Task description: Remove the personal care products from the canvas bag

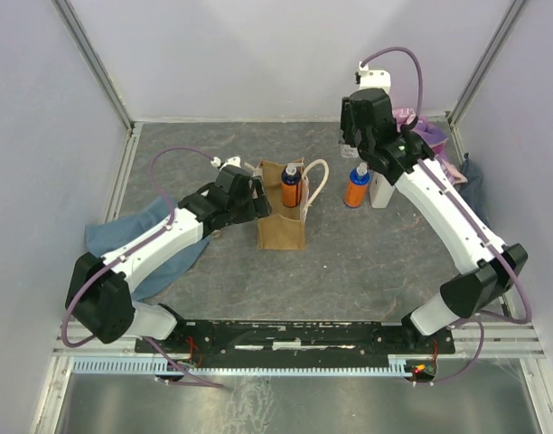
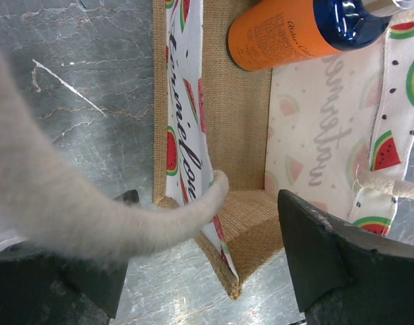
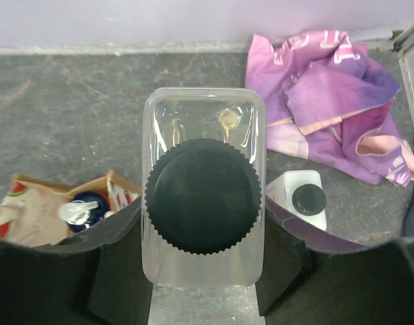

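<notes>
The tan canvas bag [image 1: 282, 220] stands mid-table with one orange, blue-capped bottle [image 1: 291, 186] upright inside it. My left gripper [image 1: 257, 201] is at the bag's left side, open. In the left wrist view its fingers [image 2: 323, 261] straddle the bag's near corner edge [image 2: 228, 271] without touching it, and a cream handle [image 2: 126, 223] drapes across the left finger. My right gripper [image 3: 203, 227] is raised at the back right, shut on a clear bottle [image 3: 203, 196] with a dark ridged cap. Below it stand a second orange bottle [image 1: 356, 186] and a white bottle [image 1: 380, 191] on the table.
A purple-pink cloth [image 3: 329, 88] lies bunched in the back right corner. A blue cloth [image 1: 136, 237] lies under the left arm. Grey walls and metal rails [image 1: 123, 172] close the table on three sides.
</notes>
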Tool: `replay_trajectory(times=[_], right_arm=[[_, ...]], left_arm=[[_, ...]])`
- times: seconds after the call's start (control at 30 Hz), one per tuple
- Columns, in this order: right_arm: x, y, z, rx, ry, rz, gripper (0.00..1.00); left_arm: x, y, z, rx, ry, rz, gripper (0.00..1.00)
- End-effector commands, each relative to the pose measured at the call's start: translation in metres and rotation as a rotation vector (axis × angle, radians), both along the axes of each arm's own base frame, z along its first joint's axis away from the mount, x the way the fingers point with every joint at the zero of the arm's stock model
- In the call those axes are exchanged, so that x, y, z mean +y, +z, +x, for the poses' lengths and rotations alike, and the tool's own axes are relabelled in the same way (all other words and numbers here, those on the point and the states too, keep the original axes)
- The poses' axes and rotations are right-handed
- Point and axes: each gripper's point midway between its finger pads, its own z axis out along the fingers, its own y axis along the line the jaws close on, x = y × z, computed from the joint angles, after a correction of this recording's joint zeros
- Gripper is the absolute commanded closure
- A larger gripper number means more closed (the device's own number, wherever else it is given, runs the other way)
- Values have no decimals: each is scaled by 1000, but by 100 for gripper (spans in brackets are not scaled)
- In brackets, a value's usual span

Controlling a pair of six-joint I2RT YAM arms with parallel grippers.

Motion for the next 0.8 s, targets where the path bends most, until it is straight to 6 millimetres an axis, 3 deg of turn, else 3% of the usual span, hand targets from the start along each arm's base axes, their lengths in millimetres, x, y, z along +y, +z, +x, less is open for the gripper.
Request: replay_trajectory(times=[0.0, 0.1, 0.3, 0.57, 0.77], right_arm=[[10, 25, 28, -136, 4, 106, 62], [15, 7, 38, -115, 16, 101, 62], [25, -30, 56, -56, 28, 83, 63], [28, -91, 75, 53, -10, 39, 63], [28, -131, 74, 114, -18, 23, 63]], left_arm=[[-4, 5, 9, -44, 2, -7, 18], [0, 3, 7, -48, -1, 16, 40], [19, 4, 4, -63, 25, 93, 58], [29, -1, 0, -50, 26, 146, 62], [30, -6, -4, -36, 16, 149, 62]])
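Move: My right hand holds the clear bottle high over the table, bound for free table about 5 cm ahead, 3 cm left and 33 cm below. The blue-topped orange bottle stands about 8 cm back and 5 cm right; the white bottle is also 8 cm back, 11 cm right. My left hand is at the canvas bag's left rim, about 1 cm ahead, right and below. The dark-capped orange bottle inside is 4 cm ahead, 7 cm right, 6 cm lower. I lower the clear bottle quickly with my right hand, about 17 cm, easing some 5 cm forward and tipping the fingers down about 15 degrees, grip kept. Meanwhile my left hand closes to under half open around the bag's left rim beside the handle's end, then draws about 2 cm left with the inner finger against the wall. ##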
